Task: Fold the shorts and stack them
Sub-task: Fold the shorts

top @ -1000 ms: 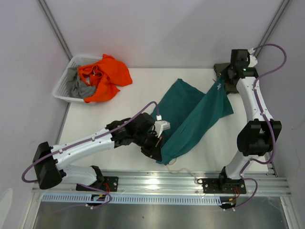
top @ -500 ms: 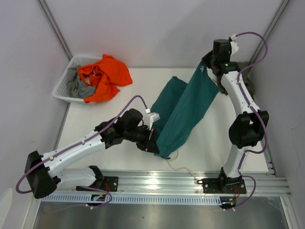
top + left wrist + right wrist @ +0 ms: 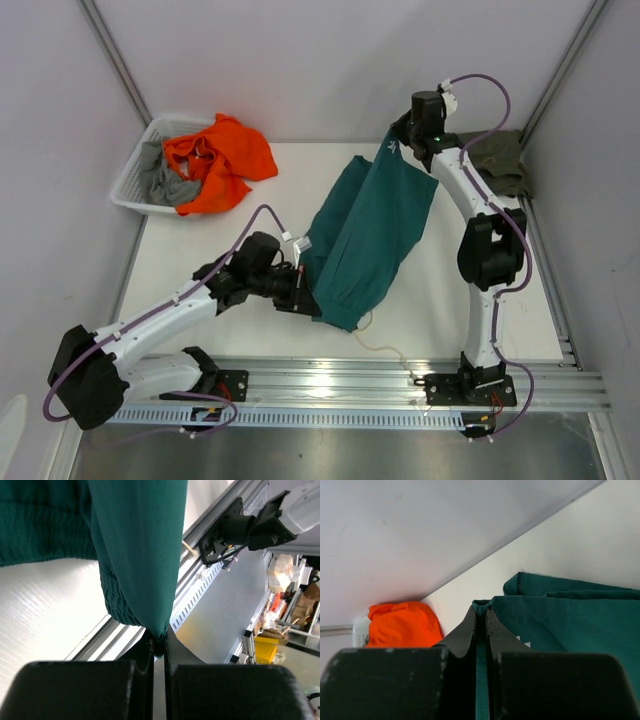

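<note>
The teal-green shorts (image 3: pixel 365 235) hang stretched between both arms over the middle of the white table (image 3: pixel 200 250). My left gripper (image 3: pixel 312 303) is shut on the elastic waistband corner (image 3: pixel 159 630) at the near end. My right gripper (image 3: pixel 392 150) is shut on a leg hem corner (image 3: pixel 482 606) at the far end. The off-white cord (image 3: pixel 385 347) trails from the waistband toward the front rail. The olive-green shorts (image 3: pixel 497 160) lie folded flat at the far right corner of the table.
A white basket (image 3: pixel 135 180) at the far left holds an orange garment (image 3: pixel 215 160) and a grey one (image 3: pixel 165 185). A metal rail (image 3: pixel 400 375) runs along the near edge. Walls close in behind and on both sides.
Both arms have swung left, carrying the teal-green shorts with them. The right gripper moved off the far right corner, which uncovered the olive-green shorts there.
</note>
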Robot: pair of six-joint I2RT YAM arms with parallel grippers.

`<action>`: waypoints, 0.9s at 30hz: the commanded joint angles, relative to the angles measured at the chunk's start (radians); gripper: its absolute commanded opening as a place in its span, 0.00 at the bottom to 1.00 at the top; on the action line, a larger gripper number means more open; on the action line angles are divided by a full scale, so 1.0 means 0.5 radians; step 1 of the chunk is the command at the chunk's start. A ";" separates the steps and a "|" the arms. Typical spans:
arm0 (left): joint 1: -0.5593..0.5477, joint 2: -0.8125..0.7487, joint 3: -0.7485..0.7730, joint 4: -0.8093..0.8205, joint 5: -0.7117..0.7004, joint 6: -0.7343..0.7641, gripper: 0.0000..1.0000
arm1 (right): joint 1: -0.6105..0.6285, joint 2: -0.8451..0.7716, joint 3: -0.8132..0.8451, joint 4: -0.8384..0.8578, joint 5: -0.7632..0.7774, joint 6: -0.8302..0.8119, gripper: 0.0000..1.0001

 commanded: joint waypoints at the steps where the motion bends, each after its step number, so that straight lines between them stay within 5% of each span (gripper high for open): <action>1: 0.055 -0.027 -0.145 0.087 0.197 -0.114 0.00 | 0.008 0.076 0.141 0.351 0.064 -0.041 0.00; 16: 0.312 0.117 -0.133 -0.068 0.136 0.046 0.01 | 0.091 0.383 0.193 0.533 0.193 0.073 0.00; 27: 0.555 0.280 0.186 -0.351 0.207 0.212 0.01 | 0.107 0.561 0.294 0.640 0.205 0.152 0.00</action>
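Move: Both grippers already hold the shorts. From the right gripper, the middle of the lying cloth is about 11 cm back, 8 cm left and 24 cm down; its far left corner is some 14 cm ahead, 9 cm left and 25 cm down, and the olive pile about 12 cm ahead, 25 cm right, 22 cm down. From the left gripper, that cloth's middle lies about 37 cm ahead, 11 cm right, 14 cm down; the pale cord is level with it, 14 cm right, 15 cm down. Lower the right gripper about 8 cm over the lying cloth, easing it forward and left towards the far left corner, left mostly at first. Meanwhile bring the left gripper roughly 5 cm forward and 4 cm left, dipping some 4 cm before rising a little, and turning slightly counter-clockwise. Keep both grippers shut on the shorts, with both pinched ends still off the table. ##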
